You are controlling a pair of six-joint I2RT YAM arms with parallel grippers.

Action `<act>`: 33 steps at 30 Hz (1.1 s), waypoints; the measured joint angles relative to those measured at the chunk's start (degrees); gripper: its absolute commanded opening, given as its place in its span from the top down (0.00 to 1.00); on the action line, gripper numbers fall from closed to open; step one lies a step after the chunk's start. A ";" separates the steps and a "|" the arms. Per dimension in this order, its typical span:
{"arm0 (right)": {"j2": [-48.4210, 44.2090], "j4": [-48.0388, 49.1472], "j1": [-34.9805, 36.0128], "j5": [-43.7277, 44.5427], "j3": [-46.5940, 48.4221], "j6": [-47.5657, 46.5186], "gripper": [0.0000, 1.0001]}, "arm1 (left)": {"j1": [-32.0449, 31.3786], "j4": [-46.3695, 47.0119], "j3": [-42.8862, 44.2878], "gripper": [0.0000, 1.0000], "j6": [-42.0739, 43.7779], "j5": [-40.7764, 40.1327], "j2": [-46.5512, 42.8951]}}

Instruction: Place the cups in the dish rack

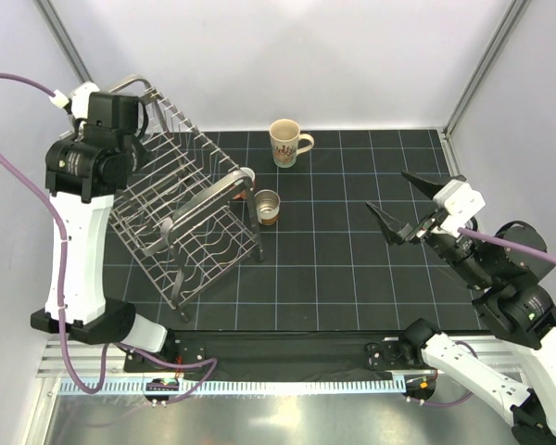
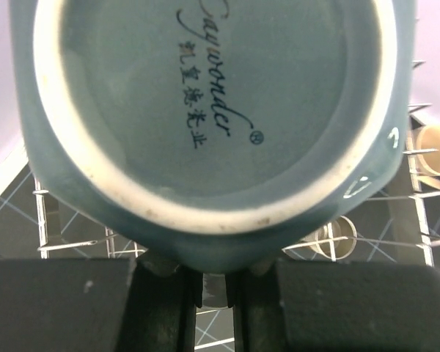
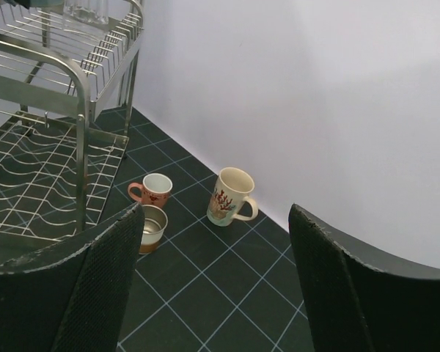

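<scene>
The round base of the grey-teal tumbler (image 2: 205, 110) fills the left wrist view. My left gripper (image 2: 213, 287) is shut on a thin part of its lower edge, above the dish rack (image 1: 181, 209); from the top camera the arm hides the tumbler. The cream mug (image 1: 288, 142) stands at the back. The salmon-pink mug (image 3: 152, 192) and the small brown-based cup (image 1: 267, 206) sit beside the rack's right end. A clear glass (image 3: 88, 11) appears on the rack's upper tier. My right gripper (image 1: 410, 211) hangs open and empty, right of the cups.
The rack has two tiers and thick loop handles (image 1: 218, 190). White walls and metal frame posts (image 1: 477, 65) close in the dark tiled mat (image 1: 352, 278). Purple cables (image 1: 9, 83) trail from both arms.
</scene>
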 measured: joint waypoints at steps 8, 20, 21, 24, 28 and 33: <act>0.02 2.01 0.00 -1.66 -1.88 0.72 0.20 | 1.97 0.00 -5.27 1.00 -1.22 -0.52 0.46; 0.59 2.86 0.00 -2.01 -3.26 1.09 0.20 | 5.86 0.66 -6.56 1.00 0.50 0.61 1.60; 0.63 2.91 0.00 -2.01 -3.28 1.07 0.20 | 6.23 0.85 -6.60 1.00 0.79 0.98 1.77; 0.92 2.97 0.00 -2.01 -3.32 1.09 0.20 | 7.15 1.33 -6.62 1.00 1.44 1.81 2.47; 1.25 3.06 0.00 -2.01 -3.85 1.09 0.20 | 7.98 1.68 -6.64 1.00 1.90 2.29 3.32; 1.53 3.04 0.00 -2.03 -4.13 1.22 0.20 | 8.74 2.05 -6.67 1.00 2.93 3.34 3.43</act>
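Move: The left hand holds the teal cup bottom-up over the rack. The free stretch of upper tier it is being taken to lies about 4 cm ahead, 4 cm left and 12 cm below; the glass already on that tier stands roughly 11 cm straight ahead, 8 cm lower. Down on the table, the metal cup is some 6 cm ahead and 27 cm right, 37 cm below. From the right hand, that free stretch is about 16 cm ahead, 52 cm left and 15 cm below. Still pinching the upturned teal cup, the left hand lowers it about 5 cm towards the rack's upper tier, fast at first and then easing, while edging some 3.5 cm left and a little forward. Its wrist tips down by roughly 10 degrees with a slight counter-clockwise turn. The empty right hand drifts about 2 cm down and left, fingers open. ##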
